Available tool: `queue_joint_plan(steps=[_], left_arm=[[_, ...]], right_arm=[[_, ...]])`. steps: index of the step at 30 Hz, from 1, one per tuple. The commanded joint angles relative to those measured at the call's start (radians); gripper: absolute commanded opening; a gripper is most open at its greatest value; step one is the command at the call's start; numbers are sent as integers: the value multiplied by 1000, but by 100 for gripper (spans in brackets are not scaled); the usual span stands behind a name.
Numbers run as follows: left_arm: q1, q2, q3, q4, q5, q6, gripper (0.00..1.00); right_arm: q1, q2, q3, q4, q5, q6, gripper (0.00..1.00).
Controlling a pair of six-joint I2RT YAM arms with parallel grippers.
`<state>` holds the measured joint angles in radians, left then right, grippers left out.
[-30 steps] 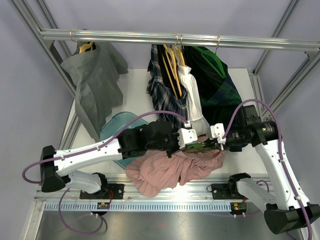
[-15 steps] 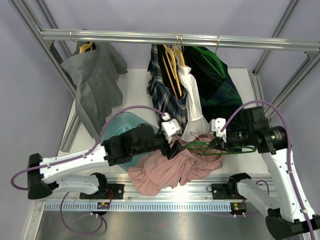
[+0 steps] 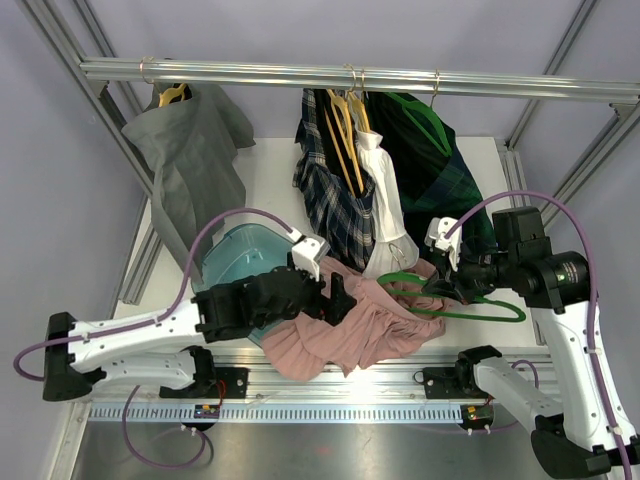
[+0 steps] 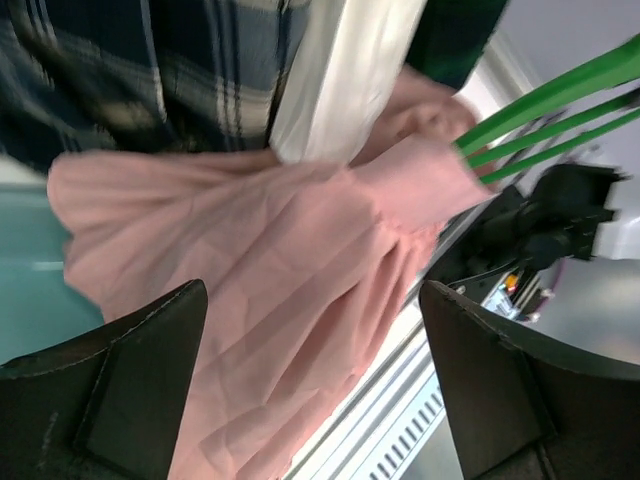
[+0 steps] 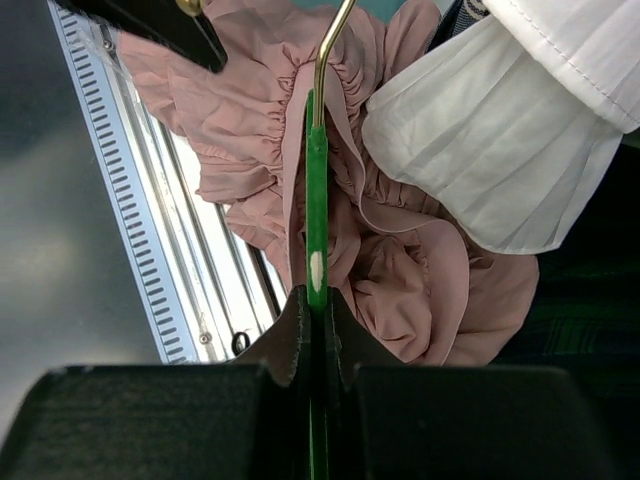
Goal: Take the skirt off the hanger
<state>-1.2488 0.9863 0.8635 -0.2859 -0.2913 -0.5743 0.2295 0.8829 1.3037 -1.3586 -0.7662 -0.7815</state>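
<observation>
The pink skirt (image 3: 345,330) lies crumpled at the table's front edge. The green hanger (image 3: 470,305) sticks out to its right, its left end still over the skirt's gathered waistband (image 5: 400,265). My right gripper (image 3: 440,287) is shut on the hanger's green bar (image 5: 316,200), fingers (image 5: 290,335) pressed on both sides of it (image 5: 317,300). My left gripper (image 3: 335,298) hovers over the skirt's left part, open wide. In the left wrist view, the pink cloth (image 4: 270,280) fills the gap between its jaws (image 4: 310,295) untouched, and the hanger's bars (image 4: 540,110) cross the upper right.
Clothes hang from the top rail (image 3: 300,73): a grey garment (image 3: 190,160), a plaid skirt (image 3: 325,180), a white shirt (image 3: 385,200) and a dark green plaid piece (image 3: 435,160). A teal bin (image 3: 235,255) sits at the left. An aluminium rail (image 3: 300,390) runs along the front.
My left gripper opened, let go of the skirt and drew back left. The right gripper pulled the green hanger to the right, and the skirt sagged flatter.
</observation>
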Motion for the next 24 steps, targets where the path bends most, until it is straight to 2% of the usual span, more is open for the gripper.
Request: queue_joint_plan(steps=[1, 3, 6, 7, 8, 10, 11, 12, 16, 18, 24], left_arm=[[-40, 72, 14, -42, -112, -133, 90], [-54, 116, 38, -55, -161, -163, 89], [-64, 196, 66, -58, -215, -177, 81], [-64, 210, 68, -50, -223, -167, 73], [-64, 228, 69, -36, -226, -162, 59], [-64, 241, 74, -30, -235, -145, 37], [-66, 239, 77, -48, -238, -142, 11], [-64, 239, 81, -62, -247, -142, 2], [-64, 192, 57, -111, -236, -108, 0], [-64, 164, -3, -130, -247, -113, 0], [-63, 62, -164, -138, -269, -191, 0]], right_arm=[[7, -5, 23, 29, 8, 65, 0], [7, -10, 17, 38, -1, 77, 0], [5, -13, -1, 50, -7, 88, 0], [5, -16, -4, 52, -7, 91, 0], [7, -19, -7, 56, -2, 96, 0], [5, -25, -11, 55, 11, 99, 0], [5, -27, -11, 53, 21, 97, 0], [5, -30, -6, 49, 48, 96, 0], [5, -42, 23, -2, 165, 36, 0], [5, -47, 55, -54, 234, -8, 0], [5, -79, 127, -161, 234, -45, 0]])
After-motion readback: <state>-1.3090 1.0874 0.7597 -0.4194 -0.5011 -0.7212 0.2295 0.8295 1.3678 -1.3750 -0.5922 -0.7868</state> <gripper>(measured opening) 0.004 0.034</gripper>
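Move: The pink skirt is heaped beneath the left hand, its middle about 10 cm down, 3 cm to the right and 2 cm back. From that hand, the teal bin sits some 17 cm left and 18 cm lower, roughly level fore and aft; the white garment's hem is about 8 cm ahead, 10 cm right and slightly lower. The green hanger, held by the right hand, is centred about 21 cm right. From the right hand the skirt lies roughly 17 cm left, 5 cm back and 13 cm below. The left fingers sink some 8 cm almost straight down into the skirt, tipping about 15 degrees more steeply downward, and close fully to pinch a fold; the hand then draws it about 4 cm left, away from the hanger, sinking slightly further. The right hand keeps its grip on the hanger and, late on, eases it about 2.5 cm right and a little up. ##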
